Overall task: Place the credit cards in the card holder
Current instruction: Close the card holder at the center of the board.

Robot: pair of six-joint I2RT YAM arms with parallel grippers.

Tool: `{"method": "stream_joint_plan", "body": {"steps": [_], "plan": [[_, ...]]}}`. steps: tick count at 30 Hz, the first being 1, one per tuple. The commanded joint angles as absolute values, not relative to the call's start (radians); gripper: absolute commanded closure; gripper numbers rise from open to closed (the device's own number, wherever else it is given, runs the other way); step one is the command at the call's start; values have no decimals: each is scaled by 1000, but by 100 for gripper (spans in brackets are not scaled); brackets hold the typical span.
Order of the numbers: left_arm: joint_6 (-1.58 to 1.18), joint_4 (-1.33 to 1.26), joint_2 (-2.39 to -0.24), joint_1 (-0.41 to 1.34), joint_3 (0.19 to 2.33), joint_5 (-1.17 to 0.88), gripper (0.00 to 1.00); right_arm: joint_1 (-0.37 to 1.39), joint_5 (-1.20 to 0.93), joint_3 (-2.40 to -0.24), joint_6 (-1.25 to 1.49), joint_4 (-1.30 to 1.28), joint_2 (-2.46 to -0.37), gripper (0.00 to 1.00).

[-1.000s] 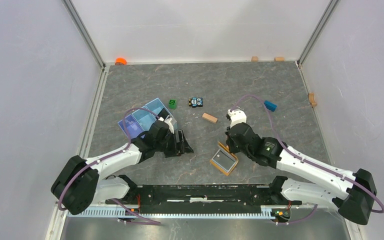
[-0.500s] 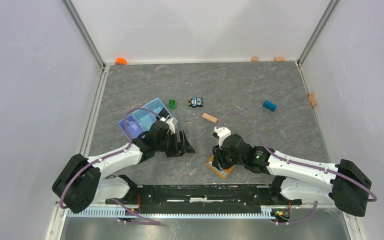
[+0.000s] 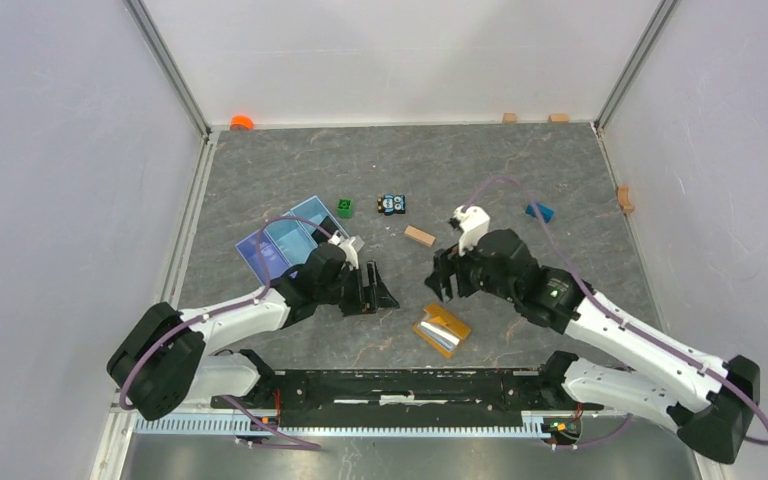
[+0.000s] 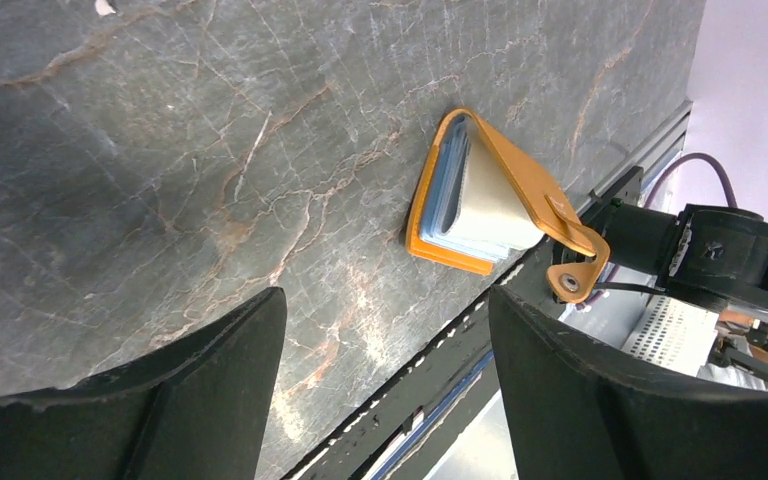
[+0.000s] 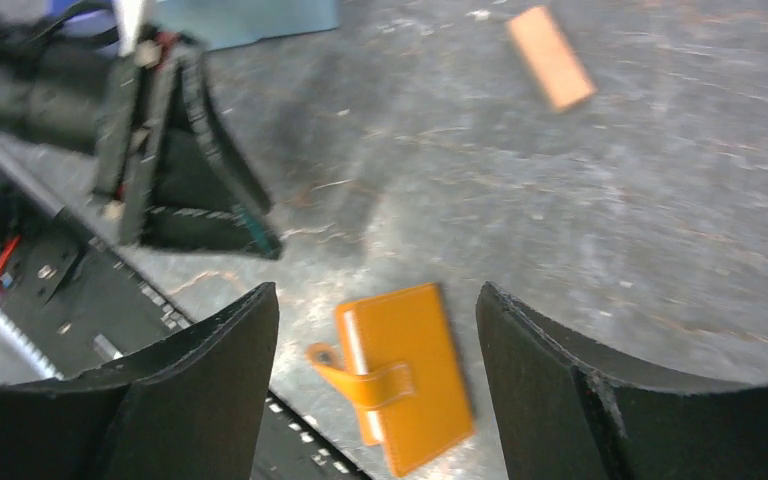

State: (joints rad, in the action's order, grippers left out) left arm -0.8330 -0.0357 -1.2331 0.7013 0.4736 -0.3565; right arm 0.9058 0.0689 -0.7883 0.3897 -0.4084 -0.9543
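Observation:
The orange card holder (image 3: 442, 330) lies on the table near the front rail, folded nearly shut, with its strap loose. In the left wrist view the card holder (image 4: 480, 200) gapes a little, and the light blue plastic sleeves show inside it. My right gripper (image 3: 443, 278) hangs open above and behind it, touching nothing; in its own view the card holder (image 5: 410, 375) lies below the right gripper (image 5: 375, 295). My left gripper (image 3: 375, 290) stands open and empty to the holder's left, and in its own view the left gripper (image 4: 385, 300) faces it.
A light blue divided tray (image 3: 285, 245) lies behind the left arm. A green block (image 3: 344, 208), a toy car (image 3: 392, 204), a wooden block (image 3: 419, 236) and a blue block (image 3: 538, 211) sit further back. The black front rail (image 3: 410, 385) runs just in front of the holder.
My right gripper has opened, let go of the card holder and risen back from it. The holder now lies folded over on the table. The left gripper has shifted slightly right.

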Motion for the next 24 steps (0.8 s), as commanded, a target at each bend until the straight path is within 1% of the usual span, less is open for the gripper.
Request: {"method": "stream_joint_plan", "body": {"steps": [1,3,7,14,21,24], "plan": [[-878,-82,-1250,730,523,-332,20,766,76,-771,319,-473,-924,23],[-884,-82,-1258,746,532,-326,20,709,53,-727,290,-471,-938,23],[-898,-82,-1274,778,551,-314,20,687,-19,-647,251,-455,-986,23],[-922,-83,-1331,866,594,-292,20,692,-282,-479,283,-284,-1013,23],[-920,-118,-1436,919,636,-290,20,753,-280,-418,328,-221,-1042,23],[-900,-118,-1484,934,662,-284,22,764,-265,-412,342,-219,-1058,25]]}}
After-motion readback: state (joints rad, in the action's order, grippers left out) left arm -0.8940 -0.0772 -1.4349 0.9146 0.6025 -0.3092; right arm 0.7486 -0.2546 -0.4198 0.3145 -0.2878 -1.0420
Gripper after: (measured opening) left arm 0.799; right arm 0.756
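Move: The half-folded card holder lies almost under the right gripper, some 16 cm below it, about 4 cm back and 2 cm to its right. From the left gripper the card holder is about 12 cm to the right, 4 cm back and 5 cm lower. The wooden block lies on the table roughly 17 cm ahead of the right gripper and 3 cm to its left; the blue tray's middle is some 20 cm left and 14 cm ahead of the left gripper. Swing the open right gripper briefly forward and to the right, then bring it down and back onto the card holder's cover, ending about 15 cm lower, fingers tipped some 20 degrees steeper, their tips straddling the cover beside the strap. Meanwhile slide the open left gripper about 6 cm right and a little back, towards the strap end, without touching. ##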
